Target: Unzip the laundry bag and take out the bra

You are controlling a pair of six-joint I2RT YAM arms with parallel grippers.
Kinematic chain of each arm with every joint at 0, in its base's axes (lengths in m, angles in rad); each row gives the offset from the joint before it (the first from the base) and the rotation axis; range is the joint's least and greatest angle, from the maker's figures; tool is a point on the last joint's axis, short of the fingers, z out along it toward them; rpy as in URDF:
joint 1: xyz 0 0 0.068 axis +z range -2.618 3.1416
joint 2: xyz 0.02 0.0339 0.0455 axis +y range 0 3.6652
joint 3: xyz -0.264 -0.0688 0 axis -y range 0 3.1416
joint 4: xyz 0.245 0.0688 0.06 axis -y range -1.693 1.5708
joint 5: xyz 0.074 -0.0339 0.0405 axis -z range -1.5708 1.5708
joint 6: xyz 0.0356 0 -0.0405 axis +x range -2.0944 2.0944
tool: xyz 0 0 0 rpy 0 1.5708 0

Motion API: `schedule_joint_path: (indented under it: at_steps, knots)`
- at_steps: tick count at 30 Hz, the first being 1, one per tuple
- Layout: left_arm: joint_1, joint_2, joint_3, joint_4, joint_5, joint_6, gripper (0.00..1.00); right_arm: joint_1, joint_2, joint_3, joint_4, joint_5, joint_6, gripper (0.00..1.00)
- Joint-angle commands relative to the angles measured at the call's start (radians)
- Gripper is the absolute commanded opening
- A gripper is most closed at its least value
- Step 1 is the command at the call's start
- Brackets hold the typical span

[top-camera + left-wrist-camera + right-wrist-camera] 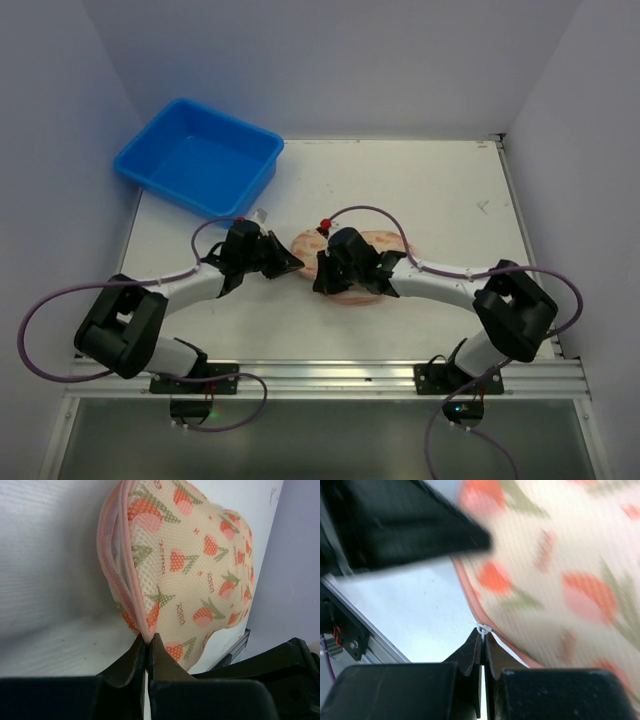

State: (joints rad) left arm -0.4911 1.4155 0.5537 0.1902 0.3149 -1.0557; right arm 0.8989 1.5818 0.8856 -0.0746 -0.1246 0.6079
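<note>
The laundry bag lies mid-table, cream with an orange-pink floral print and pink zip edging, mostly under the right arm. In the left wrist view the laundry bag fills the upper middle. My left gripper is shut on its pink edging loop at the bag's left end. My right gripper is shut on the white zip pull at the bag's pink edge, and in the top view the right gripper sits over the bag's near side. The bra is hidden.
A blue plastic tub stands at the back left of the table. The white table ends in a metal rail at the near edge. Grey walls close in on both sides.
</note>
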Motion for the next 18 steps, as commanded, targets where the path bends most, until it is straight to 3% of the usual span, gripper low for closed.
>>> schedule_joint_path:
  at_steps: [1,5,9,13,18]
  knots:
    - [0.085,-0.059,0.008,-0.049,-0.022,0.074,0.0,-0.035,-0.137,-0.054,-0.124,0.036,-0.014,0.0]
    - [0.128,-0.098,0.011,-0.116,-0.005,0.151,0.0,-0.164,-0.282,-0.137,-0.244,0.023,-0.019,0.0]
    - [0.141,-0.081,0.041,-0.211,-0.005,0.275,0.0,-0.282,-0.446,-0.192,-0.373,0.109,-0.02,0.0]
    - [0.157,-0.026,0.118,-0.276,-0.034,0.348,0.0,-0.318,-0.545,-0.194,-0.447,0.123,-0.022,0.0]
    - [0.158,0.157,0.368,-0.298,0.016,0.418,0.0,-0.299,-0.549,-0.2,-0.401,0.051,-0.065,0.0]
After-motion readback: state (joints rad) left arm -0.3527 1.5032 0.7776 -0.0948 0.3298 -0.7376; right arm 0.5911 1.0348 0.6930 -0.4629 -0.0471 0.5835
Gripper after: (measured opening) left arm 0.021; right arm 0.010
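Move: My right hand already pinches the zipper pull of the laundry bag. The bag's right end lies about 21 cm to its right, 8 cm farther out and a little lower; the bag's middle is some 7 cm right and 5 cm out. My left hand already grips the bag's left end, with the zipper pull about 5 cm to its right and 5 cm nearer me. From that left hand, the blue bin's middle lies roughly 27 cm ahead and 24 cm left. With the zipper pull kept pinched, I sweep my right hand about 16 cm to the right along the bag's near edge, away from my left hand and towards the bag's right end, rising some 4 cm and turning about 20 degrees clockwise. My left hand keeps its grip on the bag's end and draws it the other way, first left and slightly forward, then forward, about 4 cm each way overall. ##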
